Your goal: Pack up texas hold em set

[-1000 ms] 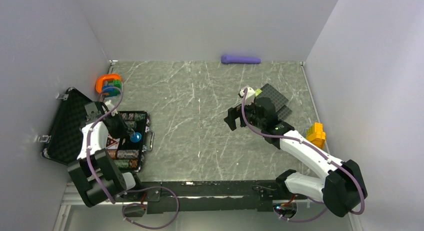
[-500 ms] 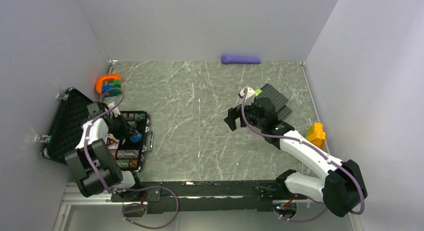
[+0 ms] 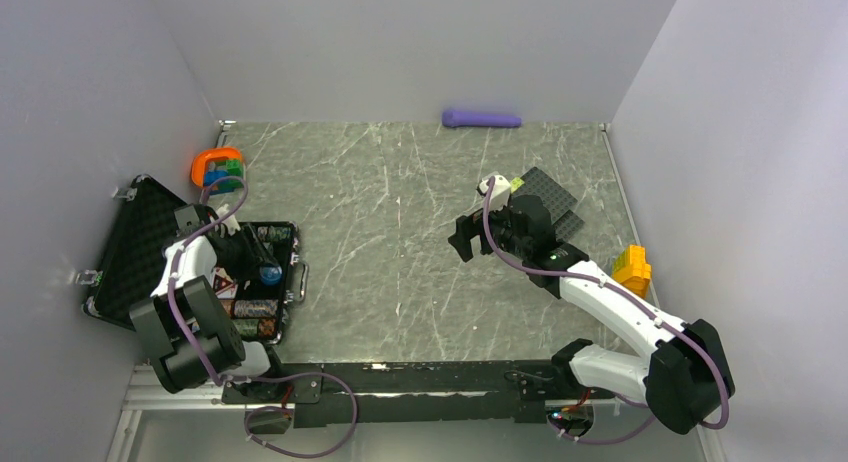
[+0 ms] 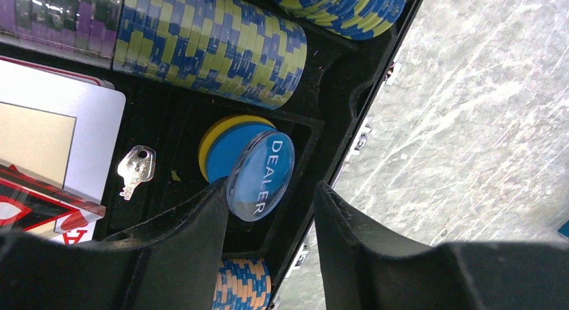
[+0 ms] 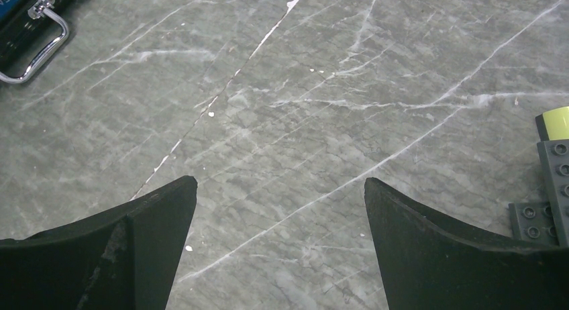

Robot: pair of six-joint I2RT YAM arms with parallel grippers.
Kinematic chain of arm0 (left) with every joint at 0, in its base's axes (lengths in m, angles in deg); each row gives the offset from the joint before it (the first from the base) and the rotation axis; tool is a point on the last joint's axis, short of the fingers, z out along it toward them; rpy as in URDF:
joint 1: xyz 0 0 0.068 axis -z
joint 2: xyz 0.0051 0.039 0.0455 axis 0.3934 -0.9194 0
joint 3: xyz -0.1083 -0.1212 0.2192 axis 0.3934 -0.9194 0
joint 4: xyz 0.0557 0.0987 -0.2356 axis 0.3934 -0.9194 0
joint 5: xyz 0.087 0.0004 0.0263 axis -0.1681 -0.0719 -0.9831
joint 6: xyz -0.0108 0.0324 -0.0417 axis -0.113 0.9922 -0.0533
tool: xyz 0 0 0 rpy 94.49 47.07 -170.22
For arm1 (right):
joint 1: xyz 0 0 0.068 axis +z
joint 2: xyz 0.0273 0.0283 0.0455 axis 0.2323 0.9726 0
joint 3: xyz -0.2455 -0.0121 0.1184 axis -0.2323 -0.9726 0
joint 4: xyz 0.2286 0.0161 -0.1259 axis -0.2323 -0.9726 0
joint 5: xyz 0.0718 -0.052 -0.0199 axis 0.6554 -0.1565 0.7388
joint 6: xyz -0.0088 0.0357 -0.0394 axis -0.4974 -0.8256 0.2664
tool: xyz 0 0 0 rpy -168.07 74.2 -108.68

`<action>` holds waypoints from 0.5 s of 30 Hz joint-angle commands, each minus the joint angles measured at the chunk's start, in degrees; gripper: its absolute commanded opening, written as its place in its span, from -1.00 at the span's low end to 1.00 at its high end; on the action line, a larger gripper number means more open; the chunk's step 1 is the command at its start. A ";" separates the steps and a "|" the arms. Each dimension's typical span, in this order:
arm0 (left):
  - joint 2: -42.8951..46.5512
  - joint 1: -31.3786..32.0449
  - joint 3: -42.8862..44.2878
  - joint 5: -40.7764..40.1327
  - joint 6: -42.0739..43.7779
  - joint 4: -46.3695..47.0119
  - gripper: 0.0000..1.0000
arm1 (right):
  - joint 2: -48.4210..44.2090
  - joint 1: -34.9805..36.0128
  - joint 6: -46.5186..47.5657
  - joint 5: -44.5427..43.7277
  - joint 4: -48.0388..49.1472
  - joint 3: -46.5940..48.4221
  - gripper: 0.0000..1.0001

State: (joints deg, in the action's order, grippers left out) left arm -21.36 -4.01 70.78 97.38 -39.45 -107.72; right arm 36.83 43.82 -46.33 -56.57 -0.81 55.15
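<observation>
The black case (image 3: 120, 250) lies open at the left, its tray holding striped chip stacks (image 4: 208, 45), cards (image 4: 47, 139) and a small key (image 4: 136, 168). My left gripper (image 3: 262, 266) (image 4: 272, 189) hangs open over a small pocket of the tray. In that pocket a clear blue DEALER disc (image 4: 260, 176) leans on edge against a blue disc and a yellow disc (image 4: 213, 130), touching my left finger (image 4: 194, 236). Over bare table mid-right, my right gripper (image 3: 465, 240) (image 5: 280, 182) is wide open and empty. The case handle (image 5: 33, 45) shows at its far left.
An orange ring toy (image 3: 217, 168) sits behind the case. A purple object (image 3: 482, 118) lies at the back wall. Black studded plates (image 3: 550, 197) (image 5: 550, 189) are beside the right arm, and a yellow block (image 3: 632, 269) sits near the right wall.
My left gripper's jaws have parted and let go of the DEALER disc, which now rests in the pocket. The left arm shifted slightly toward the case. The right arm has not moved.
</observation>
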 commanded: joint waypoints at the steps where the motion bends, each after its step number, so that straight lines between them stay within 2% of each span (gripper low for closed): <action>1: 1.49 -0.15 1.50 -1.47 -0.16 -0.34 0.10 | -0.75 -0.25 0.04 0.57 2.41 0.39 0.98; 10: 7.91 -0.12 0.99 -8.27 -1.53 -0.04 0.24 | -0.66 -0.26 0.04 0.50 2.47 0.39 0.98; 11: 8.44 -0.06 0.95 -8.98 -1.76 -0.01 0.53 | -0.74 -0.26 0.04 0.55 2.47 0.34 0.98; 12: 9.09 -0.08 0.95 -9.79 -1.87 0.00 0.61 | -0.79 -0.27 0.04 0.50 2.52 0.36 0.98; 15: 12.06 0.31 1.63 -14.43 -1.52 -0.15 0.64 | -1.06 -0.23 0.04 0.25 2.43 0.25 0.98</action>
State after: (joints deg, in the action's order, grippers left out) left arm -13.19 -4.01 70.78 89.44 -40.76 -107.70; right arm 36.83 43.82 -46.33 -56.59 -0.81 55.15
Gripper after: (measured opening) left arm 0.810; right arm 0.991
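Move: The clear dealer button stands tilted just under the left fingertips, about 1 cm below them and against the finger on the robot's left, over the blue and yellow discs in the case. From that hand, the blue-and-green chips are some 5 cm ahead and 3 cm left, the key 2 cm back and 6 cm left, the cards 2 cm back and 10 cm left. From the right hand, the button is about 38 cm left, 5 cm back and 12 cm down. Open the left gripper from half to most of its width to let go of the dealer button, easing the hand to the left first. Then lift it up and farther left out of the case, about 2.5 cm each way, away from the button, rolling the wrist some 10 degrees so its left side rises. ##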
